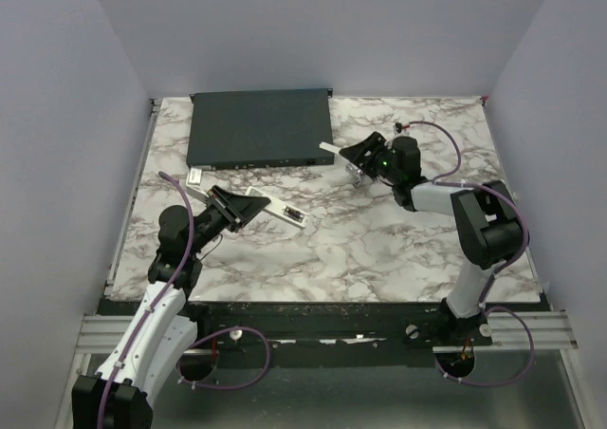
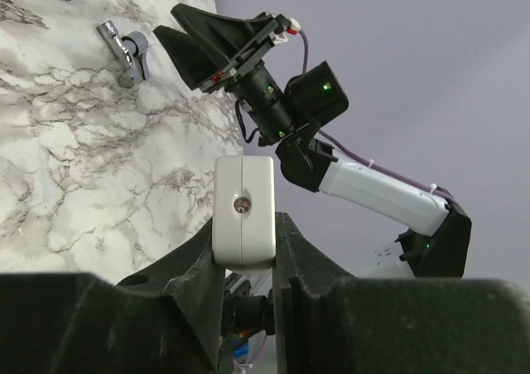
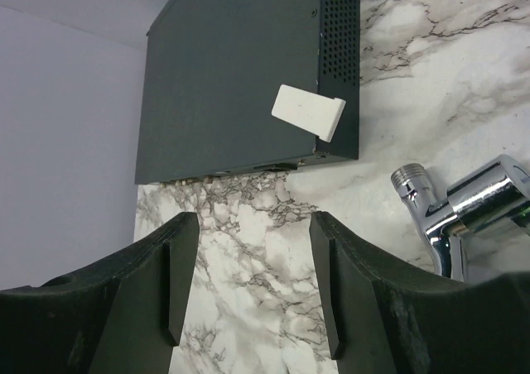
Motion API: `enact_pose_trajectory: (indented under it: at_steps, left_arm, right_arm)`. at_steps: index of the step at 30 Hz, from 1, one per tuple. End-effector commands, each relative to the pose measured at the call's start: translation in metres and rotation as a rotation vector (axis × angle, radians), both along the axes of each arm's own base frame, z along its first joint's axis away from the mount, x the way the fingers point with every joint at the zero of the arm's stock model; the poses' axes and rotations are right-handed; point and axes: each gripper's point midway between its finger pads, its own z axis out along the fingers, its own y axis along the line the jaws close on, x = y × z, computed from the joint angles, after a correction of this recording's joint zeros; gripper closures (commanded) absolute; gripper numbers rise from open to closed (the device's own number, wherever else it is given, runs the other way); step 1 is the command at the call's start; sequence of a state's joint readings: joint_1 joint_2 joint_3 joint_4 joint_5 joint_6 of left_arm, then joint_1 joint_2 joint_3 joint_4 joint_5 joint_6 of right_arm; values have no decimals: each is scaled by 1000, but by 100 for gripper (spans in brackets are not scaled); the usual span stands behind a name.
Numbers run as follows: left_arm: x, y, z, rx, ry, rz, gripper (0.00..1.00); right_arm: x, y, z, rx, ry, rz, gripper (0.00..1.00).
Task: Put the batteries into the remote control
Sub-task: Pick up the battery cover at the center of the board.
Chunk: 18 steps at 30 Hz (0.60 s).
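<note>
The remote control [image 1: 292, 214], a slim white bar with an open battery compartment near its right end, is held well above the marble by my left gripper [image 1: 247, 205]. In the left wrist view its white end [image 2: 244, 213] sits clamped between the two black fingers [image 2: 302, 258]. My right gripper [image 3: 252, 225] is open over bare marble with nothing between its fingers. It hovers near the dark box's right front corner [image 1: 363, 154]. A small white cover piece [image 3: 308, 111] leans on that corner. Batteries show in the remote's open compartment.
A large flat dark-grey box [image 1: 261, 127] lies at the back of the marble table [image 1: 379, 249]. A chrome fitting [image 3: 464, 213] lies just right of my right gripper. A small white piece [image 1: 194, 176] is mounted on my left wrist.
</note>
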State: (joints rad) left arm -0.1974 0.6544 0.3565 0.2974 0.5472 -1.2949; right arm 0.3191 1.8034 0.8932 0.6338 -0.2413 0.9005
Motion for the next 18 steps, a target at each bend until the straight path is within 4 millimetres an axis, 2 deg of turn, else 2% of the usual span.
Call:
enact_pose_trajectory:
  at_steps: [1,5,13,18]
  left_arm:
    - [-5,-2,21,4,-66,-29,100]
    - [-6,-3,24,15,-72,-38,100]
    - [-5,-4,23,15,-65,-47,100]
    - [-5,-5,22,26,-62,-62,100]
  right_arm:
    - [19,1,-2,-6,-2,-15,37]
    - [29,2,-9,-11,14,-31,37]
    - [43,3,-38,-10,95,-68,37]
    - [47,3,-45,22,100,-70,35]
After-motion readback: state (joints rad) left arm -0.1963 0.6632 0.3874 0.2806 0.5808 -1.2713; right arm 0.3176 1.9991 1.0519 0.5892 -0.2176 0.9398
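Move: The battery cover rests on the near right corner of the black box, about 8 cm ahead of the right hand, 3 cm to its left and 6 cm below. The metal tap is some 3 cm ahead, 6 cm right and 11 cm down; the box's middle lies about 16 cm ahead, 22 cm left and 9 cm below. From the left hand the cover is roughly 30 cm ahead, 16 cm right and 18 cm lower. The open right hand reaches about 3.5 cm forward, then sinks some 4 cm towards the battery cover. ##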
